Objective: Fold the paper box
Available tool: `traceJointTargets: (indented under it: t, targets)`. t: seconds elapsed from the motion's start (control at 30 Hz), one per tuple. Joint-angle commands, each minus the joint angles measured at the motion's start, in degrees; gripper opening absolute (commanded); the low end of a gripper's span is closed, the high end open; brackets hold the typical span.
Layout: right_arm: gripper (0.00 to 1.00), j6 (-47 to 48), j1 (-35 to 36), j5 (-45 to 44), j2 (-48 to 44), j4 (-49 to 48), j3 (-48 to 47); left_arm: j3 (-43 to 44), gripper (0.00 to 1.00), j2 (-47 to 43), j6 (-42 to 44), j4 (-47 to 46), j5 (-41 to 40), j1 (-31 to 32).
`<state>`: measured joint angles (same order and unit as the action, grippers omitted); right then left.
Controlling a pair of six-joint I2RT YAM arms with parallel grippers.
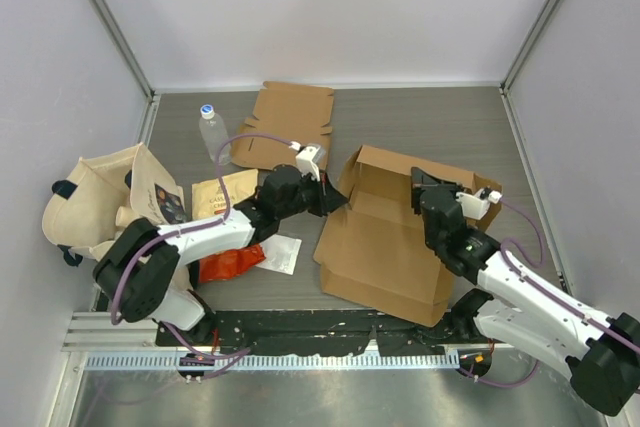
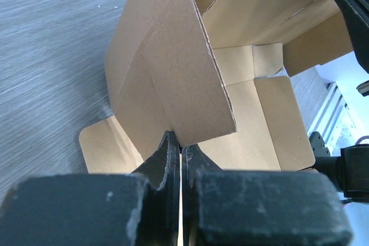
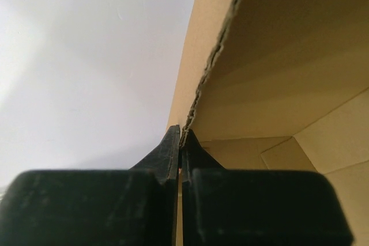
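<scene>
The brown paper box [image 1: 385, 237] lies half-folded at the table's middle right, its back walls raised and its wide lid panel flat toward me. My left gripper [image 1: 335, 197] is shut on the box's left side flap; in the left wrist view the flap [image 2: 173, 73] stands upright just above my closed gripper [image 2: 180, 142]. My right gripper [image 1: 420, 187] is shut on the box's back wall; in the right wrist view the wall's raw edge [image 3: 216, 56] runs down into my closed gripper [image 3: 181, 133].
A second flat cardboard blank [image 1: 285, 125] lies at the back. A clear water bottle [image 1: 212, 132] stands at back left. A cloth tote bag [image 1: 100, 202], a brown pouch [image 1: 222, 192], a red packet [image 1: 230, 262] and white paper [image 1: 278, 253] lie on the left.
</scene>
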<state>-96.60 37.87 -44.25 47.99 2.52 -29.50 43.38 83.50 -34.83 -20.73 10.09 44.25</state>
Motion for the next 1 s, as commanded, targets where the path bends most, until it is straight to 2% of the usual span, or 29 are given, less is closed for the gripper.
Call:
traceJointTargets:
  t: [0.0, 0.13, 0.17, 0.27, 0.33, 0.4, 0.43, 0.5, 0.57, 0.63, 0.7, 0.73, 0.87, 0.93, 0.97]
  targets:
    - [0.01, 3.8, 0.5, -0.2, -2.0, 5.0, 1.0, -0.1, 0.0, 1.9, -1.0, -12.5, 5.5, 0.6]
    - [0.01, 8.3, 0.5, 2.6, -2.9, 7.2, 1.3, -2.2, 0.0, 2.8, 5.0, -9.3, -0.6, 2.2]
    - [0.01, 12.0, 0.5, 2.9, -3.3, 8.2, 1.4, -2.5, 0.0, 2.9, 6.4, -8.5, -2.1, 2.9]
    - [0.01, 18.8, 0.5, 4.6, -6.9, 2.0, 6.4, -3.3, 0.02, 2.8, 8.8, -7.3, -4.4, 4.4]
    - [0.01, 21.2, 0.5, 5.5, -10.1, -2.1, 8.8, -3.6, 0.25, 1.8, 8.8, -7.0, -2.4, 4.4]
    - [0.01, 22.0, 0.5, 5.4, -11.4, -2.2, 9.9, -6.1, 0.46, -1.7, 8.8, -9.0, -0.7, 4.4]
    - [0.01, 22.0, 0.5, 4.9, -12.2, -1.4, 9.8, -7.2, 0.52, -3.2, 8.8, -9.2, -0.5, 4.4]
    - [0.01, 21.8, 0.4, 4.1, -12.8, -0.2, 9.0, -10.9, 0.71, -10.0, 10.6, -7.8, -2.7, 4.4]
    - [0.01, 21.5, 0.2, 3.4, -13.4, 1.4, 7.9, -14.2, 0.69, -14.8, 12.1, -5.8, -9.6, 4.3]
    - [0.01, 21.5, 0.1, 3.5, -13.4, 1.7, 7.3, -15.6, 0.58, -19.7, 12.3, -4.8, -15.0, 4.1]
    - [0.01, 20.5, 0.0, 3.8, -13.2, 1.8, 6.8, -13.8, 0.49, -18.1, 11.9, -1.3, -21.5, 3.8]
    - [0.01, 20.1, -0.1, 4.2, -12.7, 1.8, 6.7, -11.8, 0.47, -16.5, 12.3, 1.2, -23.7, 3.7]
    - [0.01, 17.9, -0.4, 5.5, -11.5, 1.3, 6.6, -0.8, 0.71, -4.5, 20.6, 5.2, -18.3, 3.4]
    - [0.01, 16.4, -0.8, 6.3, -10.9, 0.9, 6.1, 2.3, 0.72, 0.4, 22.1, 5.7, -13.9, 3.4]
    - [0.01, 16.0, -0.8, 6.7, -10.7, 0.9, 6.0, 2.5, 0.72, 1.3, 23.2, 1.8, -13.1, 3.5]
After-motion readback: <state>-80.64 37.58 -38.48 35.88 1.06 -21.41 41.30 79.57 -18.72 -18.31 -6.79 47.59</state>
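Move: The box's left end flap is against the shut left fingertips, its middle about 4 cm ahead, 1 cm right and slightly higher. The box's base panel spreads some 8 cm back, 9 cm right and 6 cm lower; the flat lid lies about 19 cm ahead, 13 cm left, 8 cm below. The right gripper holds the raised rear panel's edge; from that gripper, the left end flap is roughly 14 cm left, 1 cm ahead and 3 cm lower. Sink the shut left fingertips about 3 cm at the end flap, then come free backwards while opening wide, swing left and up around the flap's outer side, and return forward and down to its left with the fingers open. Meanwhile keep the right pinch on the rear panel, drawing it back about 3 cm and a little down, with a slight roll lowering the hand's left side and a slight counter-clockwise turn. ##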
